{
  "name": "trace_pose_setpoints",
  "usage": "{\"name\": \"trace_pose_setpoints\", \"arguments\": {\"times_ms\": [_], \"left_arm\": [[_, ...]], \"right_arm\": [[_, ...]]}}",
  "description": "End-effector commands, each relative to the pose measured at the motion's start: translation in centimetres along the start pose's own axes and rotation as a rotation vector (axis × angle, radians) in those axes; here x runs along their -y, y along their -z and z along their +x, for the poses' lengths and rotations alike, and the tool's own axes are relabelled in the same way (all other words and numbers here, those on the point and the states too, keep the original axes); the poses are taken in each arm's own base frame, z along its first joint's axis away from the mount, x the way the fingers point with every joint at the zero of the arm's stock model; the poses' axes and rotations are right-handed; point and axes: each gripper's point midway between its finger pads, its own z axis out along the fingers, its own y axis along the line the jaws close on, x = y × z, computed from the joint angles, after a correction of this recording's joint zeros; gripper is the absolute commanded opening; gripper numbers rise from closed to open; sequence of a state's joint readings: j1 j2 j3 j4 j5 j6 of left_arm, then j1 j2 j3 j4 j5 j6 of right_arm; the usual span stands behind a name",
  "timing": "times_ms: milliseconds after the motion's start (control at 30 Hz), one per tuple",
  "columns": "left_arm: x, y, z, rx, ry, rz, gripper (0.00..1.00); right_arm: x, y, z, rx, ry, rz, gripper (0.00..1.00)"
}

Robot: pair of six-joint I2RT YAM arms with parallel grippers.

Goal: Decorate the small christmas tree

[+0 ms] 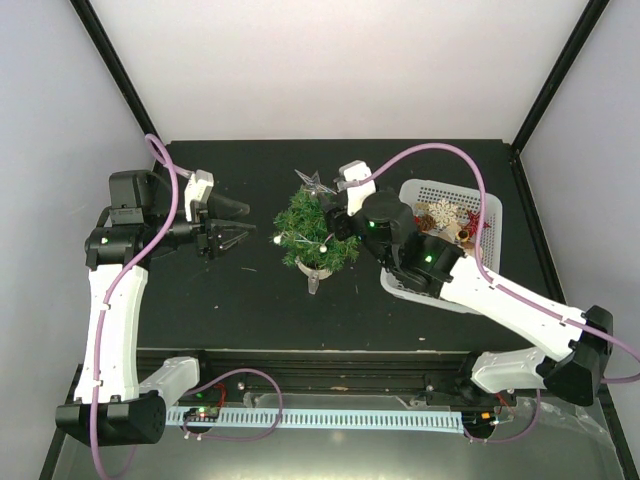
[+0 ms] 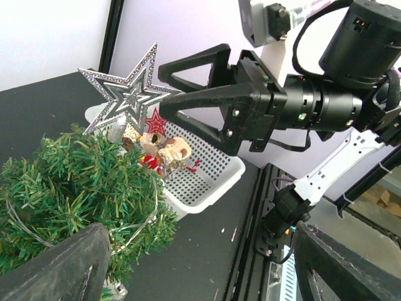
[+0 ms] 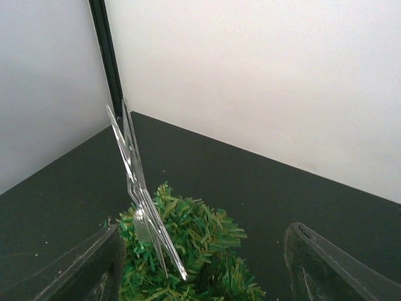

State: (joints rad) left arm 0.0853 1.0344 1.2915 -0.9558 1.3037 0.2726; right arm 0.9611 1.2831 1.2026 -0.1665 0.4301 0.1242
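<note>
The small christmas tree stands mid-table on its white pot, and a silver glitter star sits tilted on its top. My right gripper hovers by the treetop, open. In the left wrist view its black fingers straddle one point of the star without pinching it. From the right wrist the star shows edge-on above the tree, close to the left finger of that gripper. My left gripper waits left of the tree, open and empty.
A white mesh basket of ornaments stands right of the tree, under my right arm. It holds a red star and a white snowflake. A thin wire with small bulbs winds round the tree. Black frame posts rise at the back corners.
</note>
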Motion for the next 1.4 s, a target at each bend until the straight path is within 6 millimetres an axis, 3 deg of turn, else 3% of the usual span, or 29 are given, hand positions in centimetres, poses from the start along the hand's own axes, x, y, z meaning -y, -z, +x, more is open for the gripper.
{"name": "trace_pose_setpoints", "arguments": {"times_ms": [0, 300, 500, 733, 900, 1367], "left_arm": [[0.5, 0.2, -0.5, 0.018, -0.022, 0.021, 0.80], [0.7, 0.3, -0.5, 0.019, -0.025, 0.020, 0.80], [0.7, 0.4, -0.5, 0.022, -0.027, 0.017, 0.80], [0.6, 0.4, -0.5, 0.024, -0.027, 0.020, 0.80], [0.6, 0.4, -0.5, 0.025, -0.024, 0.022, 0.81], [0.2, 0.2, -0.4, 0.023, -0.012, 0.028, 0.81]], "right_arm": [[0.0, 1.4, -3.7, 0.087, 0.003, -0.032, 0.71], [-0.7, 0.5, -5.6, 0.105, 0.019, -0.073, 0.68], [-1.1, -0.5, -5.9, 0.098, 0.016, -0.104, 0.54], [-1.8, -1.5, -5.4, 0.076, 0.021, -0.124, 0.33], [-2.0, -2.1, -5.0, 0.063, 0.020, -0.130, 0.25], [-2.5, -2.9, -3.7, 0.016, 0.042, -0.141, 0.16]]}}
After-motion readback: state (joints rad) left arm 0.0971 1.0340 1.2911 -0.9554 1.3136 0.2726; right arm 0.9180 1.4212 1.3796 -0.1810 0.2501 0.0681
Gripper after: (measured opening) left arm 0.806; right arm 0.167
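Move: The silver star on the treetop lies about 3 cm ahead of the right hand and 4 cm to its left, nearly level, with its middle perhaps 1 cm lower. Below it, the tree's middle is roughly 3 cm ahead, 4 cm left and 16 cm down. The ornament basket stands some 24 cm right, 6 cm ahead and 28 cm below. From the idle left hand the star is about 10 cm ahead, 10 cm right and 3 cm lower. Raise the open right gripper about 5 cm above its starting height beside the star, then bring it about 4 cm left and a little forward while sinking some 3 cm towards the star, turning the hand slightly counter-clockwise. Close the fingers steadily on the way in, until the tips pinch the star's upper part, on its right-hand side. ##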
